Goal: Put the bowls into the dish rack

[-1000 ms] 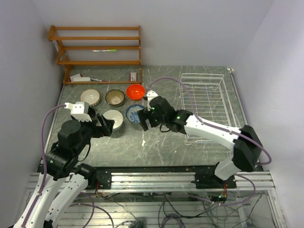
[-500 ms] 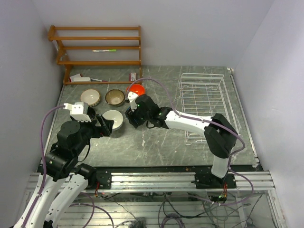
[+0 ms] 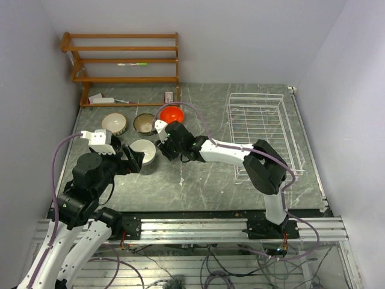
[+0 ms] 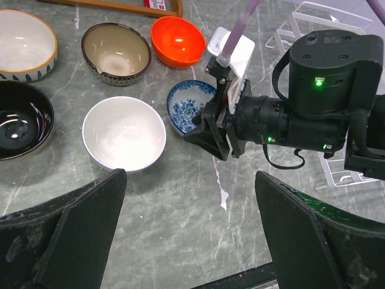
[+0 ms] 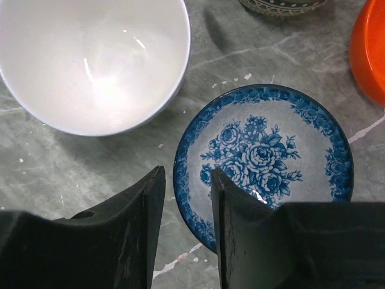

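Observation:
The blue-and-white bowl stands on the table, and my right gripper is open with one finger on each side of its near-left rim. In the top view my right gripper covers most of that bowl. The plain white bowl is just to its left, the orange-red bowl behind it, and the tan-brown bowl and cream-white bowl further left. The white wire dish rack stands at the right and holds no bowls. My left gripper is open and empty, hovering near the white bowl.
A brown wooden shelf unit stands at the back left, with small items on the table at its foot. A glossy black bowl sits left of the white bowl. The right arm's cable loops over the table.
My right gripper has swung left from beside the blue-and-white bowl to over it, and its fingers now straddle the rim. The left arm and the bowls have not moved.

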{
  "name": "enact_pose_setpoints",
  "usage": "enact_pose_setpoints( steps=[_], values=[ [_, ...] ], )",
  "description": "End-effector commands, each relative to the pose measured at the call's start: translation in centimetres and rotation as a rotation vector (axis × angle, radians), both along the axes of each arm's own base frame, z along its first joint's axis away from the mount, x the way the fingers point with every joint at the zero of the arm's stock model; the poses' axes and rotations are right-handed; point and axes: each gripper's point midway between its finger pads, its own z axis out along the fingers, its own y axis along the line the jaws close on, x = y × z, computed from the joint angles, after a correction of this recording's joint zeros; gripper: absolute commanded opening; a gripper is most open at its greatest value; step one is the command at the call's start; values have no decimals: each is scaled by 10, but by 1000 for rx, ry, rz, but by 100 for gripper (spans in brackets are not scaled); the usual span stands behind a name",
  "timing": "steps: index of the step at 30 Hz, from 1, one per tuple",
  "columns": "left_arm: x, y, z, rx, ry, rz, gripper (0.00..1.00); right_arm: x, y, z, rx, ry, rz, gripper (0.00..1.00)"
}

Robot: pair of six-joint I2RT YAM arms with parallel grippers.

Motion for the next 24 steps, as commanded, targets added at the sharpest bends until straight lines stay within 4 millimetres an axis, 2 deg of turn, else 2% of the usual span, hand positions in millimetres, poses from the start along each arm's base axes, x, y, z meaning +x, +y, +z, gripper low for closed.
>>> enact_pose_setpoints(
  steps=[1, 4, 10, 13, 14, 16, 20, 24],
  values=[
    [2, 1, 5, -7, -21, 10, 99, 8, 4, -5, -21, -36, -2, 36],
    [1, 4, 6, -6, -26, 23, 99, 9, 2, -20, -47, -21, -11, 36],
    [-1, 8, 10, -11, -41, 40, 99, 15, -3, -31, -76, -30, -51, 36],
    [-1, 8, 10, -13, -43, 43, 99, 17, -6, -30, -72, -37, -80, 13],
    [-1, 8, 10, -14, -44, 44, 99, 18, -6, -28, -66, -41, -89, 6],
    [-2, 9, 11, -15, -45, 45, 99, 18, -6, -23, -54, -42, -98, 0],
    [-2, 10, 11, -15, -45, 50, 99, 12, -4, -13, -11, -17, -100, 0],
    [-1, 10, 10, -13, -43, 54, 99, -3, 3, 18, 102, 31, -63, 0]
  ],
)
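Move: Just ahead and to the right of the right hand is the blue-patterned bowl, its middle about 5 cm forward, 4 cm right and 5 cm below; its near-left rim lies under the fingers. The white bowl stands about 10 cm left and 2 cm ahead of the hand, the brown bowl 15 cm ahead and 10 cm left, the red bowl 19 cm ahead and 3 cm right. From the left hand, the blue bowl is about 16 cm ahead, 9 cm right and 23 cm below. Sinking about 3.5 cm with its fingers part open, the right hand sets them astride the near-left rim of the blue bowl, one inside and one outside, then shuts them in a pinch on that wall. As they close it turns back, rising about 2 cm and easing a little forward, keeping the rim between the fingers. ##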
